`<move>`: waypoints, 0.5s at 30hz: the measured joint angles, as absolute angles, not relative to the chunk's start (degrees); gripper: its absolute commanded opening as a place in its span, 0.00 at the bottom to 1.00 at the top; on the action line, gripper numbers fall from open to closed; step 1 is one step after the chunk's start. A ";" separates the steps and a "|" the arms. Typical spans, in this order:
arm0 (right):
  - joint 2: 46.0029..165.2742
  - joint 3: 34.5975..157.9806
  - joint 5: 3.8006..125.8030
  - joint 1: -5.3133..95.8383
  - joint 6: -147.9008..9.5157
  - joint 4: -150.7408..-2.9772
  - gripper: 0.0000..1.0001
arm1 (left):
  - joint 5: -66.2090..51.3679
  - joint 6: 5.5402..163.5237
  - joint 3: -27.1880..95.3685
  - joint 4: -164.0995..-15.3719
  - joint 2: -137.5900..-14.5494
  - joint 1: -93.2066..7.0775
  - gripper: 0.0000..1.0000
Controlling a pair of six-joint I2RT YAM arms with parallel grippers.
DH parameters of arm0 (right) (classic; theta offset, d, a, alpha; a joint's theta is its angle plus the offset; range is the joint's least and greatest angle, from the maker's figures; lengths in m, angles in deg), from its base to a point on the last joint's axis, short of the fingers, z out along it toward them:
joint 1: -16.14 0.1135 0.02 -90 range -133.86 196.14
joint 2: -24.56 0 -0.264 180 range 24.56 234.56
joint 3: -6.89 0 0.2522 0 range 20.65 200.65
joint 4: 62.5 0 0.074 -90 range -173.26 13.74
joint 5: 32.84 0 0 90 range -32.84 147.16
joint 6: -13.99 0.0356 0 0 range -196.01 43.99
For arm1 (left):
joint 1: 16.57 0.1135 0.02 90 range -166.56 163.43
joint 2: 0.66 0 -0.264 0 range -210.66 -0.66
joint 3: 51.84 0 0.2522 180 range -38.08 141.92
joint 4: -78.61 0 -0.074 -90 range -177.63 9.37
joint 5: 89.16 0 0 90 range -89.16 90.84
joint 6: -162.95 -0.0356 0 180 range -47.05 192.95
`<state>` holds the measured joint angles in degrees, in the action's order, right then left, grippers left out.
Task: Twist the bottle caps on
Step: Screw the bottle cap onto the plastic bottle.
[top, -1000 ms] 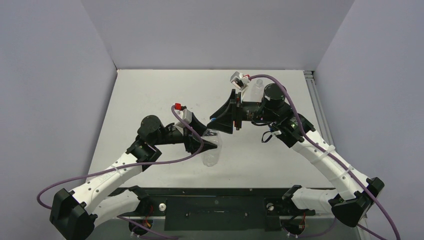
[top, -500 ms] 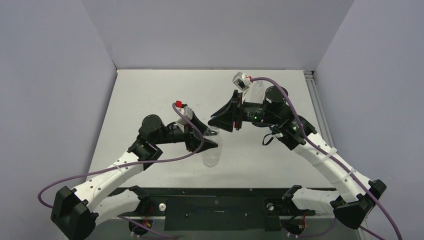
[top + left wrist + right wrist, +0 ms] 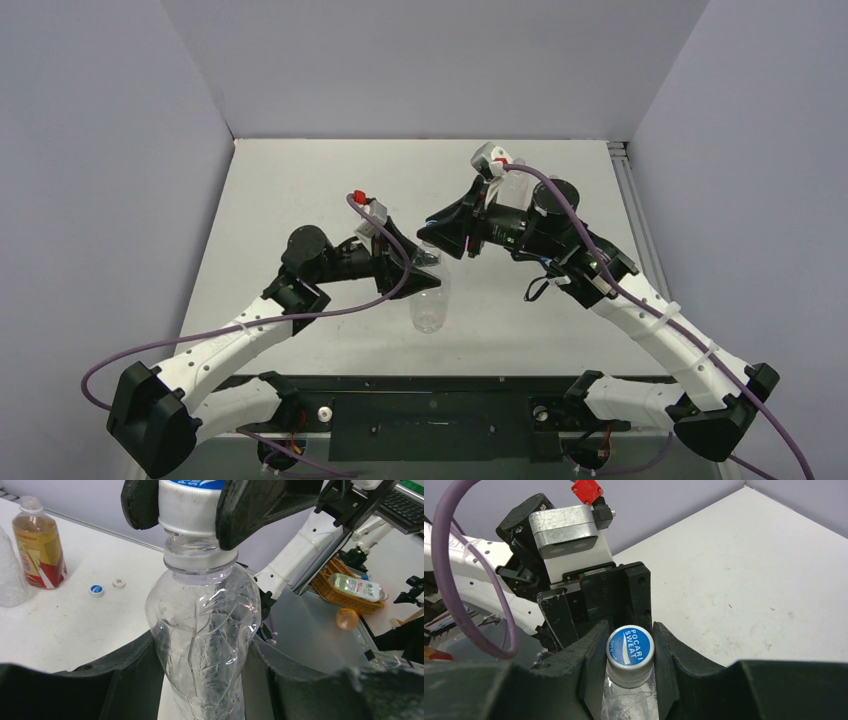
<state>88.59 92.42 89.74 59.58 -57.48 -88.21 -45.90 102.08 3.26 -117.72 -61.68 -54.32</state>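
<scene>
A clear bottle (image 3: 202, 625) stands upright between the fingers of my left gripper (image 3: 202, 680), which is shut on its body. A blue-and-white cap (image 3: 630, 647) sits on the bottle's neck. My right gripper (image 3: 630, 650) is shut on this cap from the side, one finger pressed to each side. In the top view the left gripper (image 3: 425, 275) and right gripper (image 3: 432, 225) meet over the bottle (image 3: 430, 305) at mid-table. An amber bottle (image 3: 37, 545) with a red band stands further off. A small blue-topped cap (image 3: 96, 590) and a white cap (image 3: 119, 583) lie loose on the table beside it.
Another clear bottle (image 3: 515, 180) stands at the back right behind the right arm. Off the table, a wicker basket (image 3: 332, 587) holds a lying bottle. Grey walls close the table on three sides.
The right gripper has shut on the cap. Both arms and the bottle have shifted slightly to the right.
</scene>
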 measured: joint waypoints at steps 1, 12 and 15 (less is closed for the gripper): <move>88.59 92.42 89.10 59.77 -57.51 -88.14 0.02 | -45.55 101.99 3.39 -117.46 -61.68 -54.32 0.00; 91.80 96.64 68.65 64.89 -55.80 -90.18 0.00 | -29.11 91.08 5.84 -110.92 -61.39 -56.38 0.00; 93.61 99.39 61.46 66.40 -53.94 -93.10 0.00 | -20.87 86.75 6.50 -109.08 -61.48 -58.72 0.00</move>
<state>93.61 99.39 61.46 66.40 -53.94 -93.10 -20.87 86.75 6.50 -109.08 -61.48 -58.72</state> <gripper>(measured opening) 0.308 0.460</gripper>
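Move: My left hand holds the clear plastic bottle around its upper body, with the cap about 7 cm above that hand and some 2 cm ahead. My right fingers already pinch the cap, and the bottle mouth sits about 2 cm directly below them. From my right hand, the standing clear bottle is roughly 38 cm ahead, 23 cm right and 28 cm lower; a loose blue cap lies about 26 cm ahead, 30 cm right and 37 cm below. I twist cap and bottle against each other: my right hand, still pinching the cap, turns clockwise a little over 20 degrees while my left, gripping the bottle, turns about as far counter-clockwise. Both hands travel forward together, some 5 to 6 cm at nearly constant height, picking up speed, and the left also tips its attitude slightly. ##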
